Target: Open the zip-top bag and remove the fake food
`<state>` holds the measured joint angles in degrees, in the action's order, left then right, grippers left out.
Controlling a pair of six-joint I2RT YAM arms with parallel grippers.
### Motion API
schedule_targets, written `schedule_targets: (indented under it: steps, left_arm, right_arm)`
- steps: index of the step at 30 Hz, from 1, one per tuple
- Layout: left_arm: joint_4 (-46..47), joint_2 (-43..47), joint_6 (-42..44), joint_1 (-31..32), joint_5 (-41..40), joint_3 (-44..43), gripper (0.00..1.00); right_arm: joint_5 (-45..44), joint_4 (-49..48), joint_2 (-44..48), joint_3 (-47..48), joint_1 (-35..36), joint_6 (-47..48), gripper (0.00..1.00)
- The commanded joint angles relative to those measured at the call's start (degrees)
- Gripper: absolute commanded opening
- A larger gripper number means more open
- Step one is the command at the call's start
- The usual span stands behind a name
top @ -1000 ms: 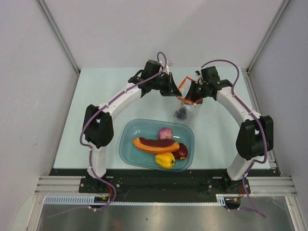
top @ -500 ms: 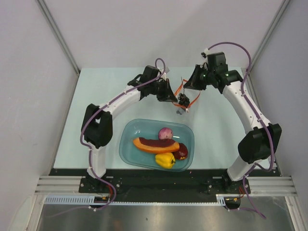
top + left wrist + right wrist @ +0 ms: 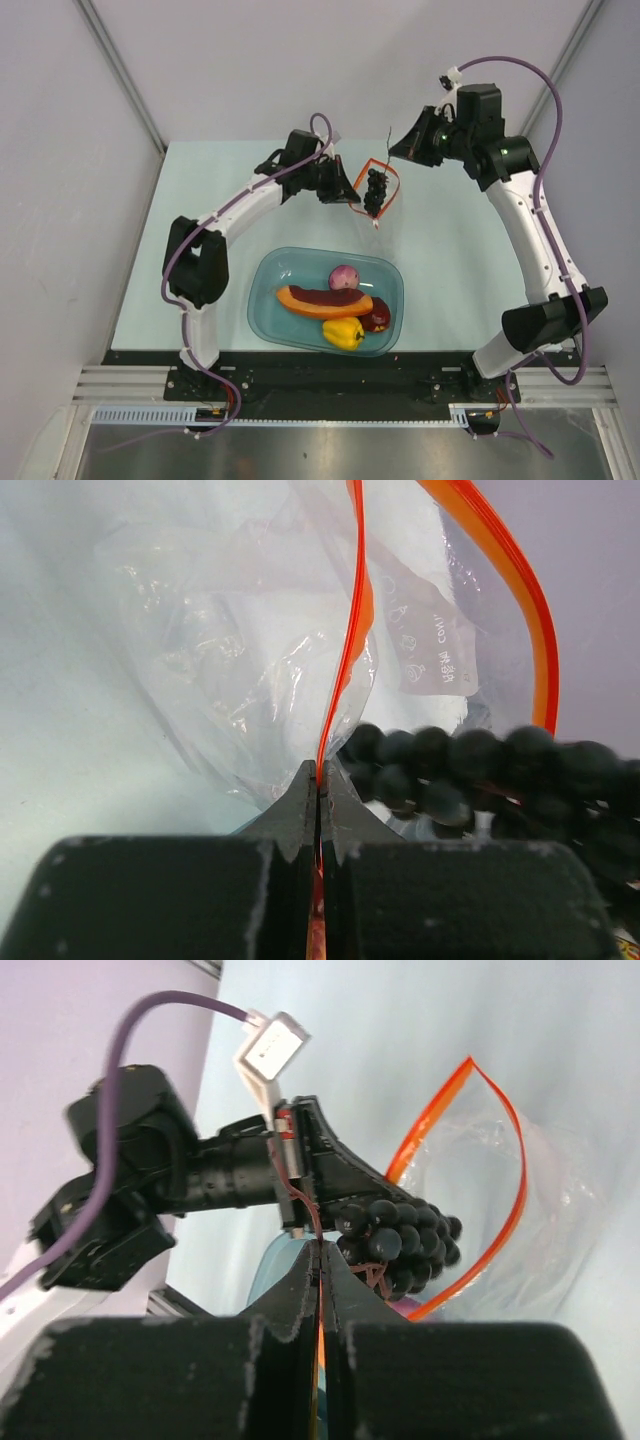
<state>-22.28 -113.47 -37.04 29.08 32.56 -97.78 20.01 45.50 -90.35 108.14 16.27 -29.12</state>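
The zip-top bag (image 3: 393, 172) hangs in the air above the far middle of the table, its orange-red mouth pulled open into a loop. My left gripper (image 3: 352, 190) is shut on the near-left side of the zip strip (image 3: 345, 670). My right gripper (image 3: 394, 155), raised high, is shut on the stem of the berry cluster. A dark blue-black berry cluster (image 3: 376, 190) sits in the bag's mouth (image 3: 395, 1232), its thin stem pointing up. The clear crinkled body (image 3: 230, 650) sags below. The rest of the fake food lies in the tub.
A teal translucent tub (image 3: 268, 300) stands near the front middle. It holds a pink-purple onion (image 3: 344, 277), a long orange-and-maroon slice (image 3: 325, 300), a dark red apple (image 3: 379, 319) and a yellow bell pepper (image 3: 343, 333). Grey walls close in the pale table (image 3: 200, 250).
My right arm has risen and swung back to the right, drawing the berry cluster up by its stem. The berry cluster has lifted into the bag's mouth; the left gripper shifted slightly left.
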Motion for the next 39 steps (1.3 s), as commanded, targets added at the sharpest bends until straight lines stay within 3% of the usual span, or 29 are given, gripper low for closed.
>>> schedule_targets:
  steps: [1, 9, 18, 27, 39]
  left_arm:
    - [1.6, 1.0, 0.6, -1.0, 0.3, -1.6, 0.00]
    - [1.6, -1.5, 0.4, -5.1, -0.9, -4.5, 0.00]
    - [1.2, -2.4, 0.5, -9.0, -1.2, -5.8, 0.00]
    - [0.0, -1.8, 1.4, -9.2, -1.8, -5.1, 0.00]
    - [-1.0, -0.2, 2.2, -9.3, -2.2, -4.4, 0.00]
  right_arm:
    - [2.1, 0.1, 4.1, 3.7, 0.3, -1.7, 0.00]
    - [8.7, 0.6, 6.8, 2.0, 7.3, 1.2, 0.00]
    - [18.0, -0.9, 11.4, -8.5, 17.9, 3.6, 0.00]
    - [20.8, -4.9, 11.7, -17.1, 24.1, 3.3, 0.00]
    - [20.0, -3.7, 8.3, -20.8, 29.3, 8.2, 0.00]
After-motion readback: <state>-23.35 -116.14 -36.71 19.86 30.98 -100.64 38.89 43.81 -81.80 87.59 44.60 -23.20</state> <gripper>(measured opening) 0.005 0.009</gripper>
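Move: The right hand holds the grapes by their stem; the teal tray's middle lies about 12 cm back, 14 cm left and 35 cm below it. The pink onion in the tray is some 8 cm back and 10 cm left of that hand, while the open bag's middle is 4 cm ahead, 3 cm left and 26 cm below. From the left hand, shut on the bag's rim, the tray's middle lies roughly 13 cm back, 7 cm left and 17 cm below. Right hand swings the pinched grapes about 25 cm back-left towards the tray; left carries the bag forward-left. ##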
